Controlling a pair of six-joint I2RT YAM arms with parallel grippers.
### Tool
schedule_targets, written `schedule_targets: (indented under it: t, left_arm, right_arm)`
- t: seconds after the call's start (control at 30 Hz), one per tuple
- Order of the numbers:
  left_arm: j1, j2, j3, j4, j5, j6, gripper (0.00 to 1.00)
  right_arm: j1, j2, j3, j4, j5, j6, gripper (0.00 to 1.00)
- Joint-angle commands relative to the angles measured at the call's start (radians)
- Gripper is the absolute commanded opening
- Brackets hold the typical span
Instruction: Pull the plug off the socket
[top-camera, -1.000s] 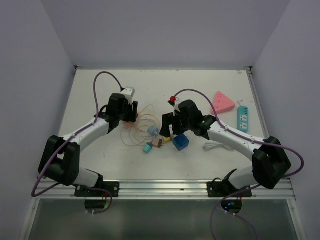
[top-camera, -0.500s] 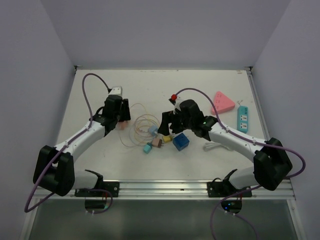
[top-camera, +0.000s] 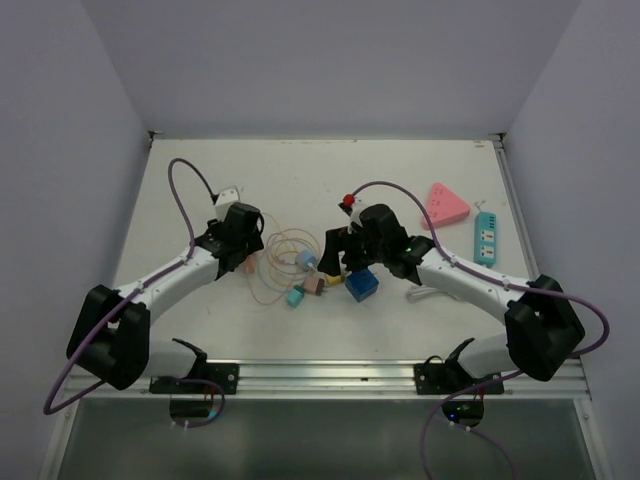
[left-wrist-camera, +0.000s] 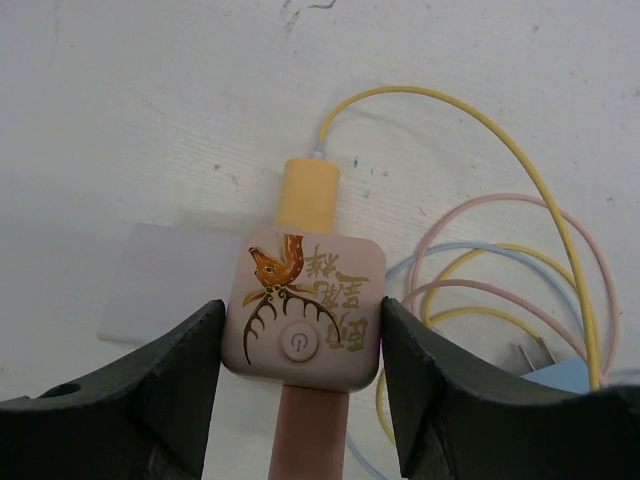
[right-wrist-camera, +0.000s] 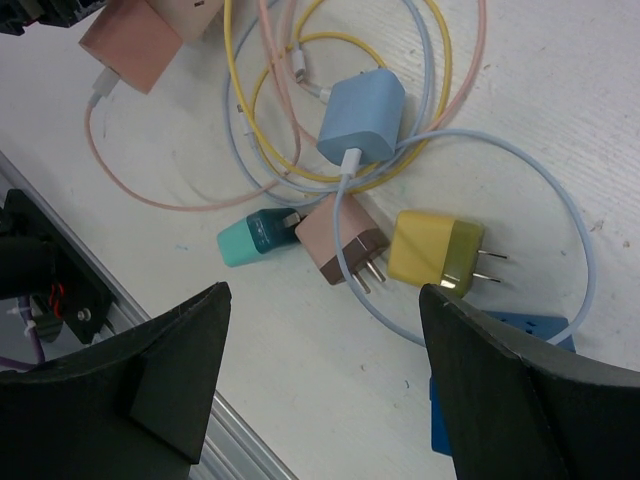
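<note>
A pink cube socket with a gold deer print sits between the fingers of my left gripper, which is shut on its two sides. A yellow plug is seated in its far face and a pink plug in its near face. From above, the socket is held clear of the table at the left gripper. My right gripper hovers open over loose chargers, holding nothing.
Coiled yellow, pink and blue cables lie right of the socket. Under the right gripper lie a blue charger, brown-tipped plug, yellow plug, teal plug and blue cube. Pink triangle and teal strip sit far right.
My left gripper swung left with the socket, then came back slightly nearer, dragging the cables. The right gripper has barely moved and stays open.
</note>
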Motion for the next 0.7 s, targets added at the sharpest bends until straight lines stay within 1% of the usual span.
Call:
schedule_targets:
  t: [0.0, 0.07, 0.1, 0.17, 0.2, 0.27, 0.3, 0.33, 0.43, 0.5, 0.53, 0.57, 0.67]
  left_arm:
    - [-0.045, 0.019, 0.082, -0.036, -0.082, -0.099, 0.46]
    - [-0.048, 0.016, 0.098, -0.078, -0.074, -0.121, 0.60]
    - [-0.048, 0.015, 0.102, -0.098, -0.067, -0.124, 0.71]
    - [-0.048, 0.005, 0.121, -0.115, -0.056, -0.116, 0.79]
    - [-0.048, 0.004, 0.128, -0.121, -0.048, -0.110, 0.85]
    - [-0.048, -0.005, 0.161, -0.148, -0.025, -0.078, 0.91]
    - [-0.048, -0.005, 0.185, -0.168, -0.010, -0.049, 0.95]
    - [-0.048, -0.005, 0.185, -0.178, 0.001, -0.049, 0.98]
    - [-0.036, 0.008, 0.240, -0.237, 0.053, 0.022, 0.99]
    - [-0.012, 0.021, 0.259, -0.235, 0.113, 0.106, 0.99]
    - [-0.001, 0.025, 0.260, -0.233, 0.178, 0.135, 0.99]
    - [0.009, 0.034, 0.263, -0.233, 0.206, 0.193, 0.99]
    - [0.021, 0.065, 0.273, -0.259, 0.248, 0.284, 0.99]
  right_arm:
    - [0.002, -0.040, -0.012, 0.038, 0.002, 0.005, 0.80]
    - [0.002, -0.043, -0.017, 0.038, 0.002, 0.005, 0.80]
    - [0.002, -0.043, -0.018, 0.038, 0.004, 0.004, 0.80]
    - [0.001, -0.046, -0.023, 0.038, 0.005, 0.002, 0.80]
    - [0.001, -0.047, -0.023, 0.038, 0.005, 0.002, 0.80]
    - [0.002, -0.049, -0.024, 0.035, 0.005, 0.001, 0.80]
    - [0.004, -0.050, -0.026, 0.036, 0.005, 0.001, 0.80]
    - [0.002, -0.052, -0.027, 0.036, 0.005, 0.001, 0.80]
    - [0.002, -0.056, -0.032, 0.032, 0.007, 0.001, 0.80]
    - [0.002, -0.060, -0.033, 0.032, 0.007, -0.001, 0.80]
    - [0.001, -0.060, -0.037, 0.032, 0.005, -0.001, 0.80]
    - [0.001, -0.061, -0.038, 0.030, 0.005, -0.002, 0.80]
    - [0.002, -0.066, -0.043, 0.029, 0.004, -0.002, 0.80]
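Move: Between the left fingertips is the socket, already gripped with its yellow and pink plugs in. The table spot it goes to lies about 1 cm back, 1 cm right and 3 cm below. The light-blue plug is roughly 14 cm right and 4 cm back, the brown-pink plug 16 cm right and 9 cm back, the teal plug 12 cm right and 12 cm back, all about 3 cm lower. From the right hand, the socket is some 20 cm left, 4 cm ahead and 4 cm below. Letting go of the socket, the left hand first slides a centimetre or two to the right and very slightly back, then spreads its fingers from around the sides to fully open. It lifts about 4 cm clear of the socket, still drifting a little to the right, and turns some 10 degrees clockwise towards the end. ##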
